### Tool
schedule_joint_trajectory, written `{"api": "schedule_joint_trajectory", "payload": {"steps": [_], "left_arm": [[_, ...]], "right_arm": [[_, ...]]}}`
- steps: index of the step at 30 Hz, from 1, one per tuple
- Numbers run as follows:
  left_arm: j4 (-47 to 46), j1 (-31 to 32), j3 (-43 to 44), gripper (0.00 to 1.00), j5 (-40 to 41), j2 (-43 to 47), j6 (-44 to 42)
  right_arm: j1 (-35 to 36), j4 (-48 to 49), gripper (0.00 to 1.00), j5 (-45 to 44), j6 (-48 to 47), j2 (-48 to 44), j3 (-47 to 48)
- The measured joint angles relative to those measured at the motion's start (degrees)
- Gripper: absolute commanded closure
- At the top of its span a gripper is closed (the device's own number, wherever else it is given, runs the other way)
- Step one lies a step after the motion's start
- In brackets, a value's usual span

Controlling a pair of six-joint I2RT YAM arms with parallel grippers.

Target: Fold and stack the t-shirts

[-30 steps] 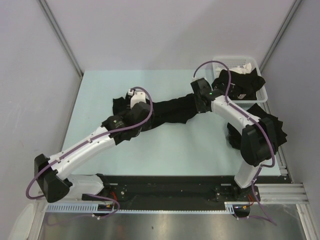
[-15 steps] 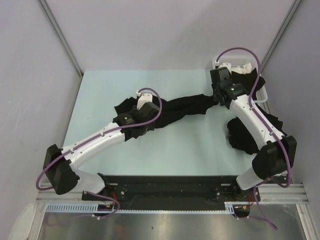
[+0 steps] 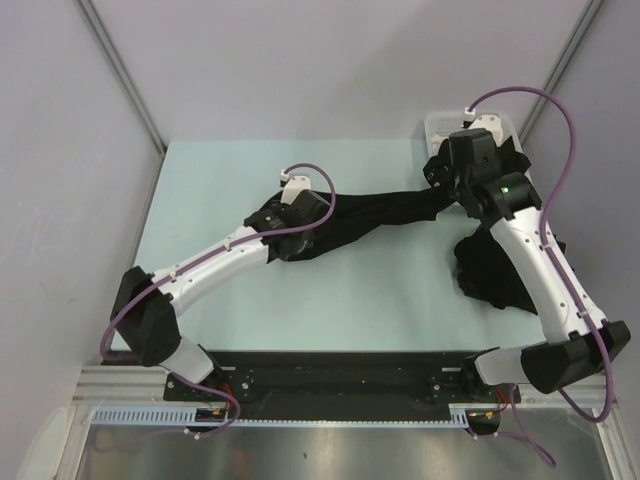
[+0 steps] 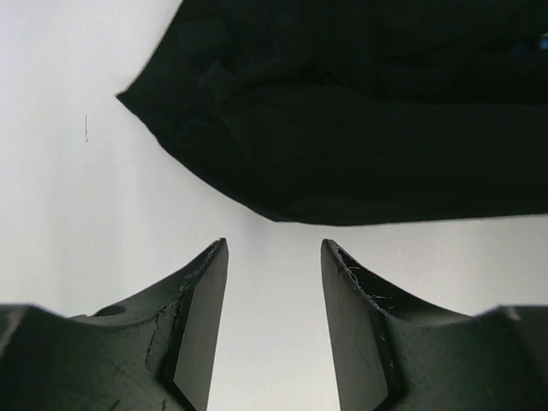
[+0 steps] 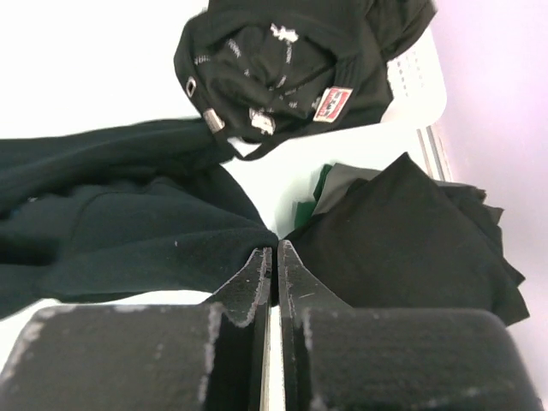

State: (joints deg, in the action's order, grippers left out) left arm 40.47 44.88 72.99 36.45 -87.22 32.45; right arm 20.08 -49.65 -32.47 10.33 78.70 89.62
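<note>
A black t-shirt [image 3: 380,212] lies stretched in a long band across the table's middle. My right gripper [image 3: 438,190] is shut on its right end; in the right wrist view the cloth [image 5: 128,227] runs into the closed tips of that gripper [image 5: 276,247]. My left gripper [image 3: 300,218] hovers over the shirt's left end. Its fingers [image 4: 201,308] stand open around bare table, with the black cloth [image 4: 360,128] just ahead of them and nothing held. A folded stack of dark t-shirts [image 3: 495,272] lies at the right, seen again as the stack [image 5: 402,244] in the right wrist view.
A white slotted basket [image 3: 440,125] stands at the back right corner and holds more black t-shirts [image 5: 282,77] with white print and a red label. Grey walls close in the table on the left, back and right.
My right gripper has moved back and to the right, pulling the t-shirt out long. The left arm has come down a little over the shirt's left end.
</note>
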Motion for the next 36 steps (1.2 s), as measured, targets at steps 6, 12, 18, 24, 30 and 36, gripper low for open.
{"api": "schedule_joint_trajectory", "payload": {"steps": [6, 12, 18, 24, 30, 36], "left_arm": [[-0.85, -3.04, 0.11, 0.48, -0.68, -4.04, -0.66], [-2.51, -6.67, 1.16, 0.47, -1.18, -8.68, -2.49], [-4.5, -9.77, 5.81, 0.46, -1.25, -13.46, -4.5], [-6.56, -12.39, 10.71, 0.46, -2.86, -18.03, -6.84], [-6.75, -13.53, 16.83, 0.47, -5.07, -24.44, -7.67], [-6.25, -14.01, 17.9, 0.48, -6.45, -27.36, -7.54]], "right_arm": [[0.0, -3.26, 1.0, -0.11, 1.18, -2.62, 0.52], [-0.07, -6.16, 1.0, 0.33, 1.81, -2.6, -2.8], [0.52, -9.53, 1.0, 1.33, 3.06, -2.69, -4.44], [2.58, -12.52, 1.0, 1.16, 4.15, -4.76, -2.99], [2.84, -13.09, 1.0, 0.83, 4.55, -4.94, -2.93], [2.69, -13.03, 1.0, 0.85, 4.57, -3.96, -3.3]]}}
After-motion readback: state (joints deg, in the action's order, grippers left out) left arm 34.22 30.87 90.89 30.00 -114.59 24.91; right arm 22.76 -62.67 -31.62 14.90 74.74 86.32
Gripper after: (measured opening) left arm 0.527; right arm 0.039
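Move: The t-shirt's left end, the open left hand's goal, lies about 15 cm ahead, some 3 cm left and 15 cm below; from the right hand it is roughly 10 cm ahead, 40 cm left and 28 cm down. The right fingers already hold the shirt's right end. From them, the folded stack stands about 15 cm right, level fore and aft and 26 cm below, and the white basket roughly 28 cm ahead, 12 cm right and 25 cm below. Forward about 12 cm and down some 8 cm, the left hand goes out over the shirt's left end with fingers still half open, sinking first, reaching out nearly level, then sinking again. Meanwhile the right hand, still shut on the shirt's right end, lifts briefly, draws back about 6 cm towards its base and ends slightly lower, tipping its fingers about 10 degrees further down. ##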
